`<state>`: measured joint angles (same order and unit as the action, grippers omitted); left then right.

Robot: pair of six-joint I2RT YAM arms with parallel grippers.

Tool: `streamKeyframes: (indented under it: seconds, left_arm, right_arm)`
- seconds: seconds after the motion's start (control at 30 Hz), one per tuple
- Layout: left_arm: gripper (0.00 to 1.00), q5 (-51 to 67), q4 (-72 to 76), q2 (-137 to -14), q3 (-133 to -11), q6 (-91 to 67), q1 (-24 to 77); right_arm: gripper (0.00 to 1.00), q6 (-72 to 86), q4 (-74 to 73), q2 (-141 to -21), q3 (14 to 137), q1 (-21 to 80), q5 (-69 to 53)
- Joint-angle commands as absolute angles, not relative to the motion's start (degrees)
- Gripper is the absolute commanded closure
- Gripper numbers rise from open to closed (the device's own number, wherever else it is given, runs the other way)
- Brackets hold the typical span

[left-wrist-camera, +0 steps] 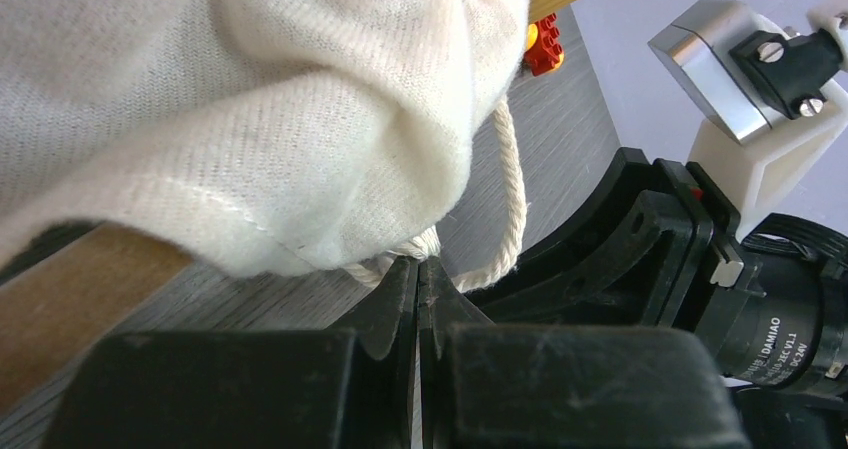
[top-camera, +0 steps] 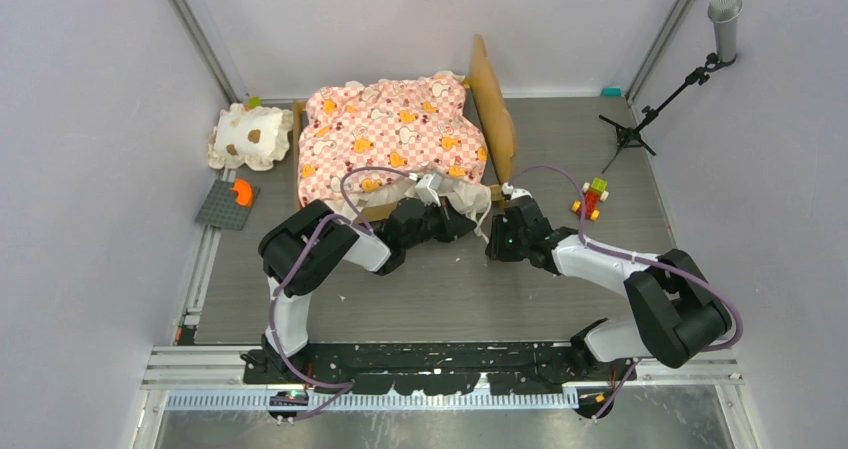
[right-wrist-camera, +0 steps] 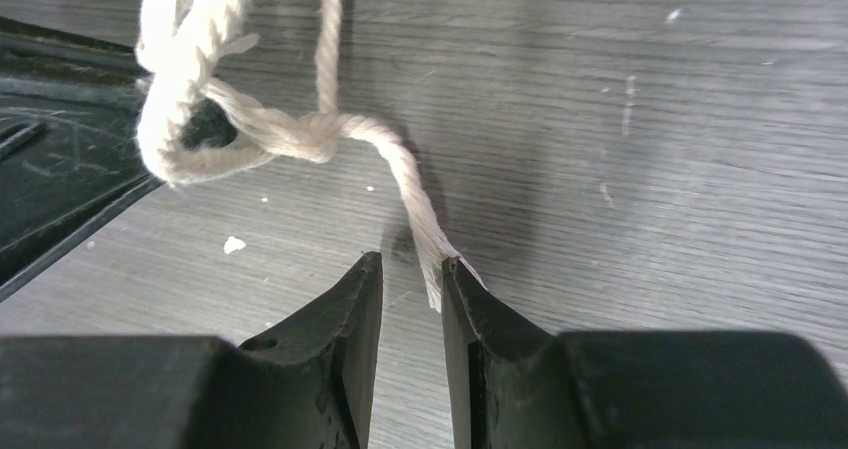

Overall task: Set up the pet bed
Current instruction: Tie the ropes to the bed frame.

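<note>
The pet bed (top-camera: 395,134) stands at the back centre, its pink checkered mattress lying on the light-wood frame with the headboard (top-camera: 492,109) on the right. A cream ruffle (left-wrist-camera: 250,119) hangs over the near rail (left-wrist-camera: 70,299). A cream cord (left-wrist-camera: 510,169) dangles from it. My left gripper (left-wrist-camera: 420,269) is shut on that cord just under the ruffle, at the bed's near right corner (top-camera: 466,219). My right gripper (right-wrist-camera: 412,269) is close beside it (top-camera: 494,237), low over the table, slightly open. The cord's frayed end (right-wrist-camera: 435,269) rests against its right fingertip, below a knot (right-wrist-camera: 320,129).
A cream spotted pillow (top-camera: 250,137) lies left of the bed, with a grey baseplate carrying an orange piece (top-camera: 228,204) in front of it. Small toy bricks (top-camera: 592,197) sit right of the bed. A microphone stand (top-camera: 690,69) stands at the back right.
</note>
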<state>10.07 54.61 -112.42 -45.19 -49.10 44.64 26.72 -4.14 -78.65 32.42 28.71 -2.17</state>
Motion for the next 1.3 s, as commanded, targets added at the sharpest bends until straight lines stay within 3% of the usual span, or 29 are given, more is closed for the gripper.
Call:
streamKeyframes:
  seconds: [0.0,0.3,0.8,0.87,0.93,1.27]
  left_arm:
    - [1.0,9.4,57.0,-109.8,-45.4,-48.3,44.6]
    - [1.0,9.6,57.2,-109.9,-45.5,-48.5,44.6]
    - [1.0,9.6,57.4,-109.7,-45.1,-48.5,44.6]
    - [1.0,9.6,57.4,-109.7,-45.0,-48.5,44.6]
    - [1.0,9.5,57.5,-109.5,-44.9,-48.7,44.6]
    - [1.0,7.1,57.3,-104.6,-40.7,-47.9,44.6]
  right_arm:
    - [0.67,24.3,-6.7,-77.8,35.5,30.9,10.9]
    - [0.68,23.2,-8.1,-74.7,37.0,31.8,14.2]
    - [0.68,23.9,-14.4,-88.4,43.9,32.1,9.2]
    - [0.77,23.9,-16.1,-88.6,44.4,32.4,9.9]
    - [0.98,24.6,-16.9,-88.6,44.6,32.6,9.6]
    - [0.99,32.7,-21.1,-86.5,44.8,33.1,14.1]
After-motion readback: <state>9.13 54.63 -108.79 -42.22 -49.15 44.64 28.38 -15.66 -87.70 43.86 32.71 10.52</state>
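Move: The free end of the bed rope lies roughly 2 cm ahead of the right hand, 1 cm to its right and 1 cm below its open fingertips. The loose knot in that rope is some 4 cm ahead of this hand and 2 cm to its left; the near corner of the bed frame is about 11 cm straight ahead. From the left hand, still gripping the other rope end, this free end lies about 5 cm back, 4 cm to the right and 6 cm below. The rope's free end gets pinched by the right fingers: the open hand first swings about 2.5 cm right and forward while lifting slightly, then comes down and partly back left, further forward over the rope, rolling some 10 degrees so the fingers point more steeply down. They shut there and draw back about 1 cm. The left hand keeps its rope end, and only at the last begins to ease left and up, away from the right. ##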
